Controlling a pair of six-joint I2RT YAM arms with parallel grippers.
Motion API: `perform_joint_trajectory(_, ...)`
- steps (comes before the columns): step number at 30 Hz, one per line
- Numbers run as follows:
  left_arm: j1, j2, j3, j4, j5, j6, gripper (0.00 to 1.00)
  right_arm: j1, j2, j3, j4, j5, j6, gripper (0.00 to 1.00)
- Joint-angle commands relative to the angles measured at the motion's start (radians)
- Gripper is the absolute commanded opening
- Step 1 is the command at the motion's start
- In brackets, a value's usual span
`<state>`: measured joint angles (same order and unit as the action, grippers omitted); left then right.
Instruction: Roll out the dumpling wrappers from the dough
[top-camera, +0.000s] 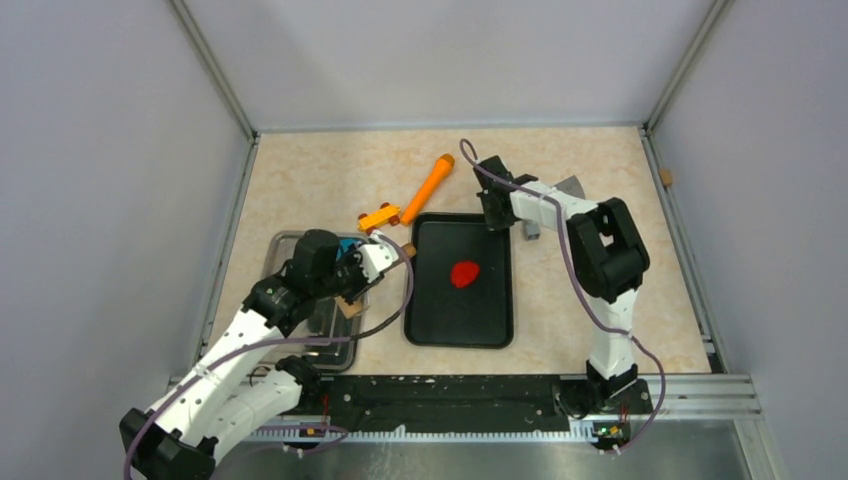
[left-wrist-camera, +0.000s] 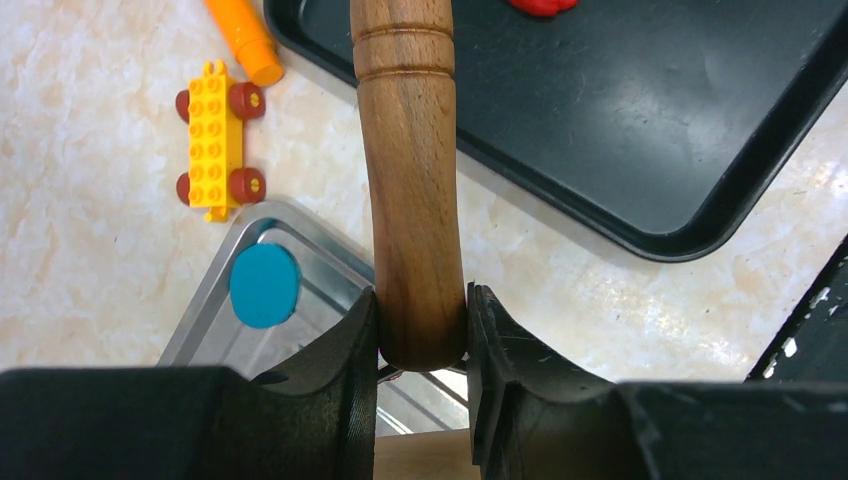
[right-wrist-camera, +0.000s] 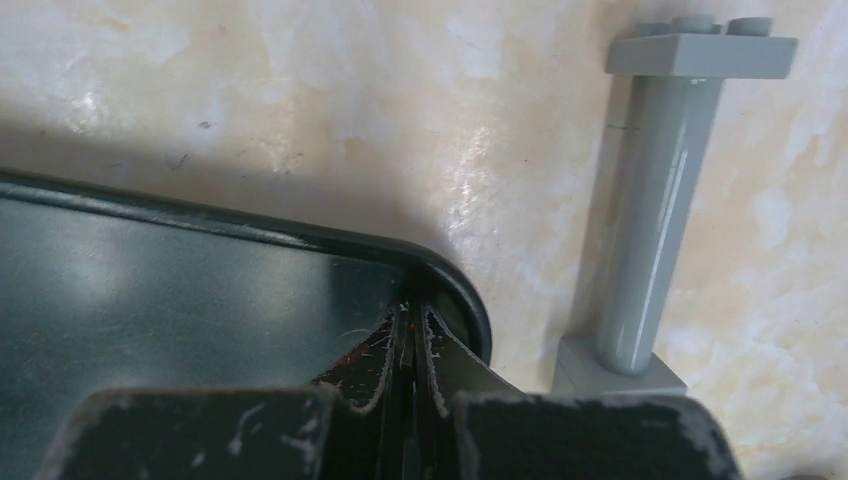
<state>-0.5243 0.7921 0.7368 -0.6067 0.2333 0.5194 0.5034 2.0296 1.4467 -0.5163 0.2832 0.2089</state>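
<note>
The dough (top-camera: 465, 273) is a small red blob in the middle of the black tray (top-camera: 460, 322); only its edge (left-wrist-camera: 542, 5) shows in the left wrist view. My left gripper (left-wrist-camera: 420, 320) is shut on the handle of a wooden rolling pin (left-wrist-camera: 410, 180), held just left of the tray (left-wrist-camera: 650, 120) above the tabletop. My right gripper (right-wrist-camera: 408, 320) is shut at the tray's far right corner (right-wrist-camera: 150, 290), both fingertips inside the rim. In the top view that gripper (top-camera: 497, 222) sits behind the dough.
A yellow toy car (left-wrist-camera: 215, 140) and an orange cylinder (top-camera: 428, 188) lie behind the tray's left corner. A metal tray (left-wrist-camera: 215, 290) with a blue disc (left-wrist-camera: 264, 285) sits under my left arm. A grey brick pillar (right-wrist-camera: 650, 200) lies beside the right gripper.
</note>
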Motion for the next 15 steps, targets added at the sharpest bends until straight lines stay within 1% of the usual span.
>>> perform_joint_trajectory(1,0.003,0.036,0.033,0.144,0.111,-0.021,0.00,-0.005,-0.106,0.058,0.002,-0.175,-0.022,0.00)
perform_joint_trajectory(3,-0.003,0.066,0.059,0.159,0.161,-0.020,0.00,-0.005,-0.159,0.097,-0.023,-0.315,-0.025,0.00)
perform_joint_trajectory(4,-0.007,0.084,0.072,0.164,0.180,-0.018,0.00,-0.006,-0.211,0.111,-0.037,-0.374,-0.027,0.03)
perform_joint_trajectory(6,-0.019,0.129,0.110,0.177,0.217,-0.009,0.00,-0.012,-0.299,0.127,-0.067,-0.467,-0.022,0.26)
perform_joint_trajectory(9,-0.038,0.199,0.153,0.189,0.270,0.031,0.00,-0.058,-0.450,0.112,-0.088,-0.635,0.050,0.57)
perform_joint_trajectory(10,-0.046,0.226,0.169,0.189,0.286,0.055,0.00,-0.071,-0.493,0.107,-0.102,-0.692,0.052,0.63)
perform_joint_trajectory(12,-0.061,0.274,0.201,0.195,0.292,0.086,0.00,-0.092,-0.568,0.097,-0.151,-0.764,0.024,0.71)
perform_joint_trajectory(15,-0.085,0.337,0.240,0.234,0.317,0.081,0.00,-0.110,-0.650,0.050,-0.217,-0.856,-0.044,0.81)
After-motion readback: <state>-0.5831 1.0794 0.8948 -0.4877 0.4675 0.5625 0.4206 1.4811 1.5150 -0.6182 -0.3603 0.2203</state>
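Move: The left hand, holding the roller by its handle, has the red dough about 9 cm ahead, 20 cm to its right and some 15 cm below. The yellow toy car is about 22 cm straight ahead and the blue disc 15 cm ahead, 7 cm left, both at table level. From the right hand, shut and low in the black tray's far right corner, the dough is about 11 cm back and 6 cm left; the grey pillar is 3 cm ahead, 8 cm right. The right fingertips come free of the black tray's far right corner. That hand climbs about 25 cm, faster and faster, drawing back some 6 cm and left 5 cm over the tray while its left side rolls up and the fingers spread to about three-quarters open. The left hand keeps its grip on the roller handle and swings right towards the dough, turning clockwise and ending slightly higher. ##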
